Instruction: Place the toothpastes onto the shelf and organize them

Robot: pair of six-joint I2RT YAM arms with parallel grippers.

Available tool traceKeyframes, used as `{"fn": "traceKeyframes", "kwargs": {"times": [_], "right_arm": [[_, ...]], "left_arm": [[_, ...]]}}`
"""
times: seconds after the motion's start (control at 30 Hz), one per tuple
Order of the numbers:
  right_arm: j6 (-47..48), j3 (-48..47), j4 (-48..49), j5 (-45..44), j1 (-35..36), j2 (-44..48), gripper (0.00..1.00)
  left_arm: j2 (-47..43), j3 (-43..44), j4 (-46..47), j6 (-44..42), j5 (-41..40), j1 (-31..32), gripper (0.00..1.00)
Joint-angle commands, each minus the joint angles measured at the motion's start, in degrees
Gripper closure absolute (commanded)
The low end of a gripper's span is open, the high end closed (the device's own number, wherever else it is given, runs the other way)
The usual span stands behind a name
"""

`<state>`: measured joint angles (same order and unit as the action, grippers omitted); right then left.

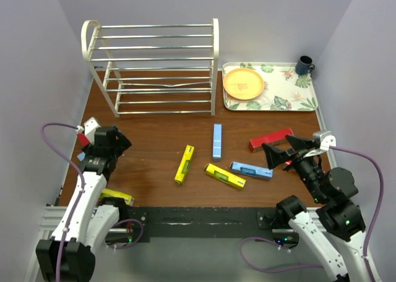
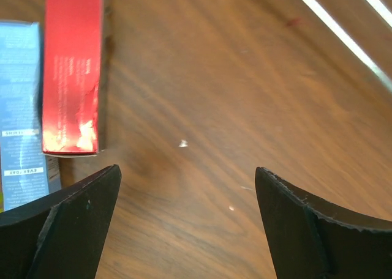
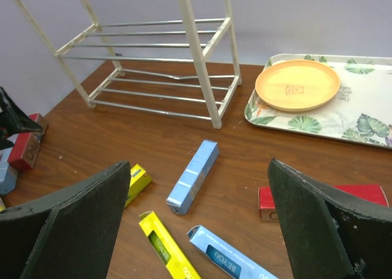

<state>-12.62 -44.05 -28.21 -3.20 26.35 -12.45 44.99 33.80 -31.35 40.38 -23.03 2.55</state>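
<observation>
The white wire shelf stands at the back left with bare tiers. On the wood lie two blue toothpastes, two yellow ones and a red one. Another yellow carton lies partly under my left arm. My left gripper is open over bare wood, with a red carton and a blue carton just to its left. My right gripper hangs open above the central cartons, holding nothing.
A floral tray at the back right carries an orange plate. A dark mug stands on the tray's far corner. Purple walls close in on both sides and the back.
</observation>
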Motion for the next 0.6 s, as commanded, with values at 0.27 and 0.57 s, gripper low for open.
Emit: {"fn": "traceKeyframes", "kwargs": {"times": [0.27, 0.57], "right_arm": [[4.1, 0.5, 0.9, -0.4, 3.4, -0.2, 0.01], [4.9, -0.8, 1.2, -0.3, 4.1, -3.1, 0.01]], "left_arm": [[13.8, -0.8, 10.0, 2.9, -7.7, -9.2, 0.05], [16.6, -3.2, 14.6, 0.5, -4.8, -15.5, 0.04]]}}
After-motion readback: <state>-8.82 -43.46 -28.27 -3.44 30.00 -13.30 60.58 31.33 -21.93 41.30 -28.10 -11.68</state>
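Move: The red toothpaste box, lying slantwise by the table's left edge, has its middle roughly 15 cm to the left of the left hand, 5 cm ahead and 9 cm lower. A blue box lies alongside, about 17 cm left of that hand and 3 cm back; a yellow box lies some 17 cm back and 4 cm left. From the right hand, the red box is about 78 cm left, 27 cm ahead and far below. The red toothpaste box is approached by the left hand, which sinks about 5 cm at first, then mainly sweeps left towards the box's near end, some 8 cm in all, levelling off low over the table. Its wrist turns nearly 20 degrees counter-clockwise and tips down about 10, the fingers staying wide open; the left finger comes close to the gap between red and blue, touch not visible. ##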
